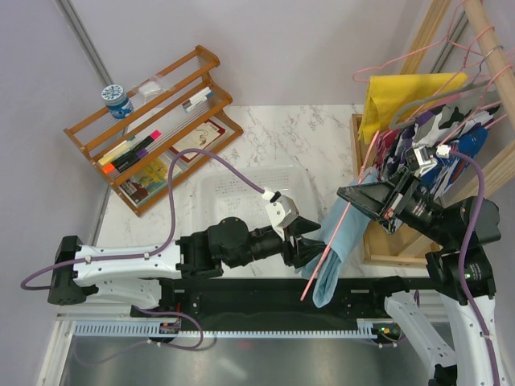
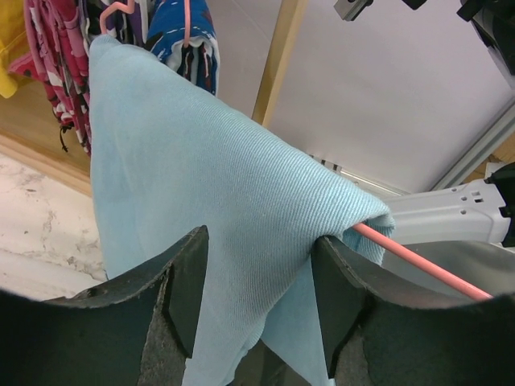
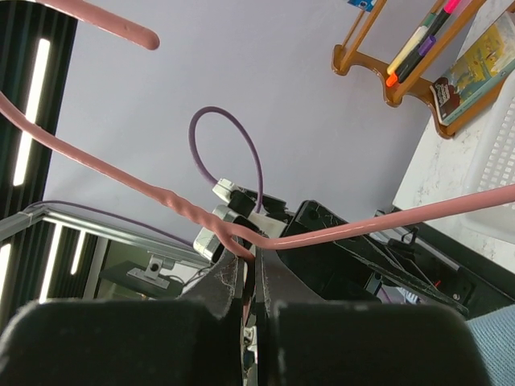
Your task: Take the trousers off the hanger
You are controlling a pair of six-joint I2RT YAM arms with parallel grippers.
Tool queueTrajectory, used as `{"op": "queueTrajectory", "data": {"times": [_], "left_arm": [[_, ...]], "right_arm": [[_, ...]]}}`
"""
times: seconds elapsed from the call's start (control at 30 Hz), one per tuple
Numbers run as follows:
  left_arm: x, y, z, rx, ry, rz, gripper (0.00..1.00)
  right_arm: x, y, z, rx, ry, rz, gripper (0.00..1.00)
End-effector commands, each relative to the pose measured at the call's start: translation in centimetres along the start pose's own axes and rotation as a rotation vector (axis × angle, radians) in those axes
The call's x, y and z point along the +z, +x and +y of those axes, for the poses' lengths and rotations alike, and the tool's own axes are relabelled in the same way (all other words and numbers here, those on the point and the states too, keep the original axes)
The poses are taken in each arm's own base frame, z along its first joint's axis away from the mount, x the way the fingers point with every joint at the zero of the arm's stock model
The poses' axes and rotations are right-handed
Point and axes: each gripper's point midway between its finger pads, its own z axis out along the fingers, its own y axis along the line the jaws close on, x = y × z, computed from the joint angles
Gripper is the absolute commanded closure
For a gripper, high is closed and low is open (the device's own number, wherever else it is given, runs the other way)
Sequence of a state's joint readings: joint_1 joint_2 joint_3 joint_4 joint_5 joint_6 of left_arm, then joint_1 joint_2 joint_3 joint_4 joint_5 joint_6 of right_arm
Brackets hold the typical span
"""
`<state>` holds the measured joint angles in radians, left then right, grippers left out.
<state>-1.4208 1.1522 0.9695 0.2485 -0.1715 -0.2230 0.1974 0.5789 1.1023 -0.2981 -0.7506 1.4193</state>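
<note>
The light sky-blue trousers (image 1: 336, 241) hang folded over the lower bar of a pink wire hanger (image 1: 315, 273), just right of the table's middle. In the left wrist view the trousers (image 2: 217, 177) fill the middle of the frame, and the pink hanger (image 2: 426, 265) pokes out of the fold at the right. My left gripper (image 1: 310, 243) (image 2: 261, 238) is open, its jaws standing either side of the hanging fabric. My right gripper (image 1: 354, 197) (image 3: 251, 261) is shut on the hanger (image 3: 386, 221) just below its twisted neck and holds it up in the air.
A clear plastic tray (image 1: 241, 189) lies behind my left gripper. A wooden shelf (image 1: 149, 121) with pens and cards stands at the back left. At the right, a wooden clothes rack (image 1: 358, 161) carries a yellow cloth (image 1: 402, 92), patterned clothes (image 1: 451, 145) and more pink hangers (image 1: 434, 48).
</note>
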Motion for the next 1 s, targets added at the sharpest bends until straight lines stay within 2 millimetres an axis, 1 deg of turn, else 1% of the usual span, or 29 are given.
{"op": "queueTrajectory", "data": {"times": [0.0, 0.13, 0.27, 0.43, 0.5, 0.57, 0.6, 0.77, 0.87, 0.97], "left_arm": [[-0.1, -2.2, -1.2, -0.02, 0.052, -0.057, 0.39], [-0.3, -0.8, -0.9, -0.018, 0.044, -0.021, 0.39], [-0.5, -0.3, -1.4, -0.032, 0.072, -0.006, 0.4], [-0.2, 0.4, -1.1, -0.031, 0.05, 0.017, 0.44], [0.1, 0.7, -0.6, -0.028, 0.023, 0.021, 0.43], [0.3, 0.6, 0.1, -0.012, -0.016, 0.015, 0.44], [0.5, 1.0, 0.4, -0.003, -0.032, 0.025, 0.45], [1.0, 0.9, 2.5, 0.041, -0.151, 0.042, 0.56], [1.3, 0.6, 3.0, 0.058, -0.185, 0.036, 0.58], [1.7, 0.0, 3.0, 0.067, -0.19, 0.024, 0.63]], "right_arm": [[-1.0, 0.2, 4.6, -0.101, -0.15, -0.024, 1.0], [-1.0, 0.3, 4.7, -0.102, -0.153, -0.02, 1.0], [-1.0, 0.3, 4.6, -0.099, -0.152, -0.02, 1.0], [-0.9, 0.2, 4.7, -0.098, -0.154, -0.019, 1.0], [-0.9, 0.1, 4.6, -0.097, -0.151, -0.02, 1.0], [-0.8, 0.1, 4.6, -0.095, -0.151, -0.02, 1.0], [-0.8, 0.1, 4.6, -0.096, -0.152, -0.021, 1.0], [-1.0, 0.3, 4.9, -0.094, -0.158, -0.018, 1.0], [-1.1, 0.4, 5.0, -0.097, -0.162, -0.017, 1.0], [-1.2, 0.5, 5.1, -0.094, -0.164, -0.017, 1.0]]}}
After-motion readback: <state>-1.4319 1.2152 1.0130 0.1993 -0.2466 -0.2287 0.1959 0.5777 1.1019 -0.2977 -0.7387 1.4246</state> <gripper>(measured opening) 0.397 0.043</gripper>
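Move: Within reach just right of the half-open left fingers hang the blue trousers, their middle about 4 cm to the right and 4 cm ahead, roughly level. The pink hanger's middle is some 5 cm to the right, 4 cm ahead and 7 cm higher; the white basket lies about 15 cm ahead, 15 cm left and 30 cm below. From the right hand, which already grips the hanger's neck, the trousers hang about 11 cm below, 3 cm back and 2 cm left. Easing back about 1 cm, then reversing some 2 cm forward while sinking about 1.5 cm and edging 1 cm to the right, the left hand works its open fingers around the trousers' hanging cloth below the hanger bar. Over the second half its fingers close partway, gathering the fabric between them; the right hand stays put, keeping its grip on the hanger's neck. ##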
